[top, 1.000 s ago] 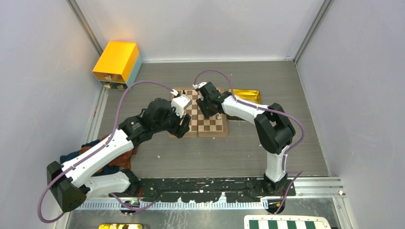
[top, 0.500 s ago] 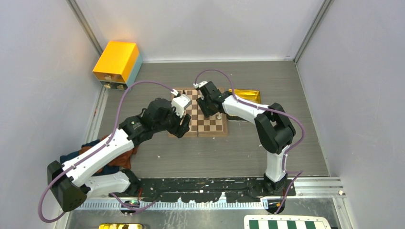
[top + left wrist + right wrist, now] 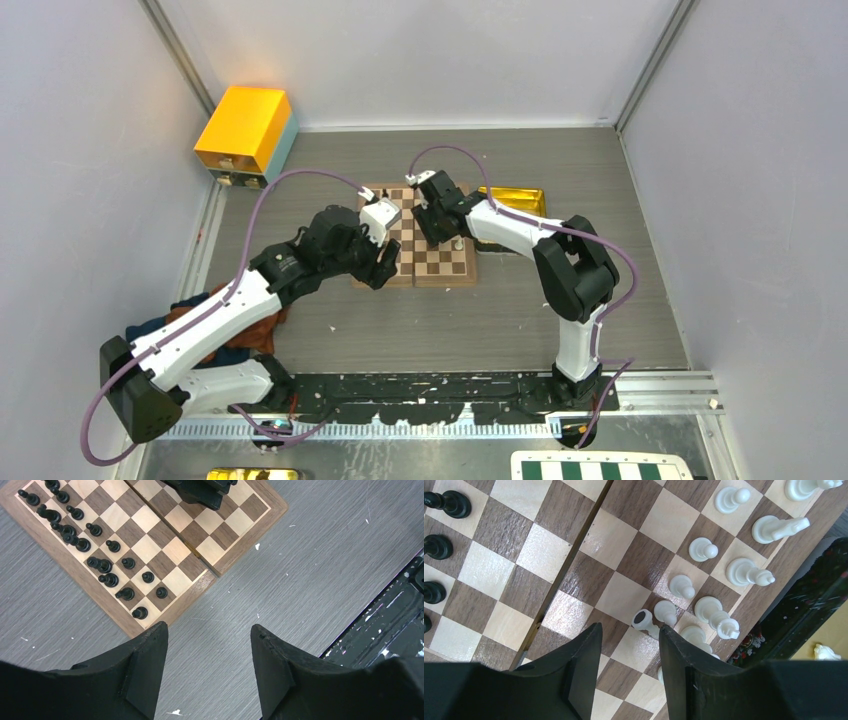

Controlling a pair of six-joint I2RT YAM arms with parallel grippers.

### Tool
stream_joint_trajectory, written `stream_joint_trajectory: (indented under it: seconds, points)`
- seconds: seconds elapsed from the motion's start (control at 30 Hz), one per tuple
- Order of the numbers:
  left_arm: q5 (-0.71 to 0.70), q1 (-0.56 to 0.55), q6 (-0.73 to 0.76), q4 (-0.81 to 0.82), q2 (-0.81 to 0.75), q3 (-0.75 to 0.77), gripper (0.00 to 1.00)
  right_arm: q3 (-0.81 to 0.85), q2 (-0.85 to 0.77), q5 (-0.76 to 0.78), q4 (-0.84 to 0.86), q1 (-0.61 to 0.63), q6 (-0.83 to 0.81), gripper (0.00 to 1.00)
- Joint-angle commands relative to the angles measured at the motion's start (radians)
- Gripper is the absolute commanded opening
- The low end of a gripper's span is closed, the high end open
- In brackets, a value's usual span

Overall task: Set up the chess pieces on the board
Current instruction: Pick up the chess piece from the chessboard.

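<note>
The board (image 3: 440,262) lies mid-table. Black chess pieces (image 3: 107,580) stand in two rows along its left side. Cream-white pieces (image 3: 704,550) crowd its right side. One white piece (image 3: 642,620) lies toppled with its dark base showing, just ahead of my right fingertip (image 3: 664,630). My right gripper (image 3: 629,627) hangs open over the board squares, with nothing between the jaws. My left gripper (image 3: 207,626) is open and empty above the bare table, just off the board's near left corner. From above, the left gripper (image 3: 385,268) and the right gripper (image 3: 437,232) sit on either side of the board's seam.
A shiny gold tray (image 3: 512,200) lies right beside the far half of the board's right edge. A yellow box (image 3: 245,130) stands at the back left. A heap of cloth (image 3: 250,330) lies under the left arm. A green-and-white checkered board (image 3: 600,468) pokes in at the bottom right.
My right gripper has edged slightly toward the far right over the board. The left arm has not moved.
</note>
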Motion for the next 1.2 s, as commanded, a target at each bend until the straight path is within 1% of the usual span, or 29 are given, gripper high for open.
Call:
stream_joint_trajectory:
  seconds: [0.0,0.47,0.67,0.73,0.83,1.1,1.17]
  points:
    - [0.014,0.004,0.003,0.050,-0.003,0.009,0.62,-0.001,-0.003,-0.019,0.047,-0.004,0.017,0.51]
    - [0.017,0.005,0.007,0.053,-0.003,0.001,0.62,-0.002,0.008,-0.041,0.045,-0.009,0.030,0.51]
    - [0.023,0.007,0.007,0.058,-0.003,-0.004,0.62,-0.006,-0.003,-0.039,0.044,-0.008,0.036,0.49]
    - [0.023,0.008,0.007,0.059,-0.006,-0.005,0.62,-0.006,-0.004,-0.035,0.043,-0.008,0.036,0.47]
    - [0.023,0.008,0.006,0.062,-0.009,-0.009,0.62,-0.009,-0.005,-0.025,0.042,-0.009,0.036,0.40]
    - [0.023,0.010,0.004,0.064,-0.010,-0.010,0.62,-0.027,-0.017,-0.009,0.048,-0.008,0.042,0.26]
    - [0.024,0.010,0.004,0.063,-0.009,-0.008,0.62,-0.028,-0.019,-0.007,0.048,-0.008,0.043,0.24]
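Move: The white chess piece to pick up lies on its side on the board, almost between the right hand's open fingers, about 1 cm to the right of the hand point and 1 cm below it. The nearest white pawn stands some 2 cm ahead and 2 cm to the right of that hand, the next pawn about 4 cm ahead and 2 cm right, and the king roughly 3 cm ahead and 4 cm right. From the left hand the lying piece is some 14 cm ahead, 13 cm to the right and 15 cm below. Lower the right gripper about 1 cm, half-open fingers straddling the lying white piece, letting the hand drift a touch left, clear of the nearest pawn. Then hold the hand there and close the fingers to about half their starting gap, so the tips pinch the piece at its foot. ##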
